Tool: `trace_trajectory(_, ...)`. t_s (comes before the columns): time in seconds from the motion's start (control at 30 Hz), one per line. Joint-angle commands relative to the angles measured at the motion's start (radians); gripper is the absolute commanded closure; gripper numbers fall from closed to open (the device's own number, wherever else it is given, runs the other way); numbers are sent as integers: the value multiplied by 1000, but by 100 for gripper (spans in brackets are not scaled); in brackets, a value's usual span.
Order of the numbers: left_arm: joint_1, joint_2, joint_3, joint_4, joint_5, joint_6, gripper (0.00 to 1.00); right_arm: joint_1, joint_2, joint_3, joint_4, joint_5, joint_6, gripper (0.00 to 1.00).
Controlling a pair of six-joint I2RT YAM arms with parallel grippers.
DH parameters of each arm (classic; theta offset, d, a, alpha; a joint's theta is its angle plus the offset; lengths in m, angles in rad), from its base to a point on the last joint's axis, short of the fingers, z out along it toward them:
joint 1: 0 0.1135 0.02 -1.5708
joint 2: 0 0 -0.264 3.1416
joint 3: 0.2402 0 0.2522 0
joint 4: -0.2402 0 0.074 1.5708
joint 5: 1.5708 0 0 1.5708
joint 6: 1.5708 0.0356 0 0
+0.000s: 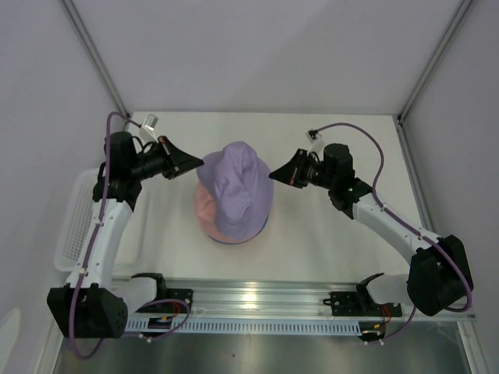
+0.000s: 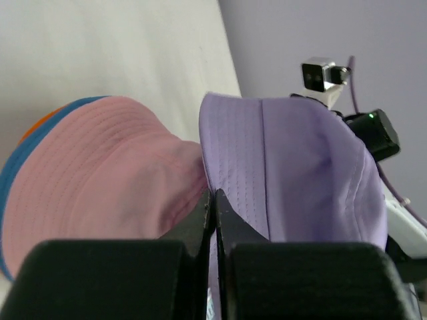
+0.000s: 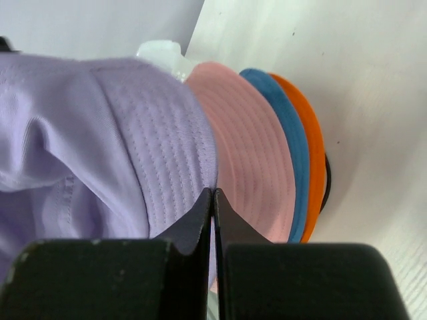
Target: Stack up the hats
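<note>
The lavender hat [image 1: 238,187] is held in the air over the stack at the table's middle, its crown rumpled. My left gripper [image 1: 199,163] is shut on its brim at the left side, with lavender fabric [image 2: 293,173] pinched between the jaws [image 2: 215,193]. My right gripper [image 1: 272,176] is shut on the brim at the right side [image 3: 213,192]. Under the lavender hat [image 3: 80,147] lies the pink hat [image 1: 204,210] [image 2: 100,173] [image 3: 247,153]. Below that come the blue hat [image 3: 287,133] [image 2: 13,173] and the orange hat [image 3: 312,140] [image 2: 40,123], only their brim edges showing.
A white mesh basket [image 1: 74,226] stands at the table's left edge beside the left arm. A black wire edge [image 3: 326,183] peeks out under the orange brim. A metal rail [image 1: 257,300] with both arm bases runs along the near edge. White walls enclose the table.
</note>
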Motion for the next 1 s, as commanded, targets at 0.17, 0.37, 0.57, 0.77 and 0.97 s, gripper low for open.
trace_trajectory(0.17, 14, -24, 311, -494, -190, 161, 99, -10, -36, 99, -104, 37, -82, 100)
trace_trajectory(0.37, 34, -65, 320, -635, -329, 221, 99, -21, -30, 96, -133, 33, -100, 100)
trace_trajectory(0.57, 39, -76, 161, -563, -437, 243, 99, -22, 39, 105, -179, 16, -134, 100)
trace_trajectory(0.77, 40, 28, 75, -408, -458, 230, 99, -24, 127, 116, -211, 21, -188, 100)
trace_trajectory(0.97, 39, 136, 47, -322, -486, 229, 99, -27, 234, 160, -242, 19, -228, 100)
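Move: Both hands already pinch opposite sides of the purple hat's brim; its middle lies about 10 cm right of the left hand, 5 cm back and 8 cm lower, and 13 cm left of the right hand, 4 cm back. The stack with the pink hat uppermost is 7 cm back, 10 cm right and 14 cm below the left hand; from the right, 5 cm back, 14 cm left, 9 cm below. The white basket stands 40 cm left of the left hand, 3 cm back. Up about 5 cm and then down some 14, the left hand carries its side of the purple hat outward to the left by 5 cm, drawing back slightly before coming forward again, its fingers tipping downward with a roll. The right hand lifts its side a little, then sinks about 6 cm towards the stack. Both keep the brim pinched. ##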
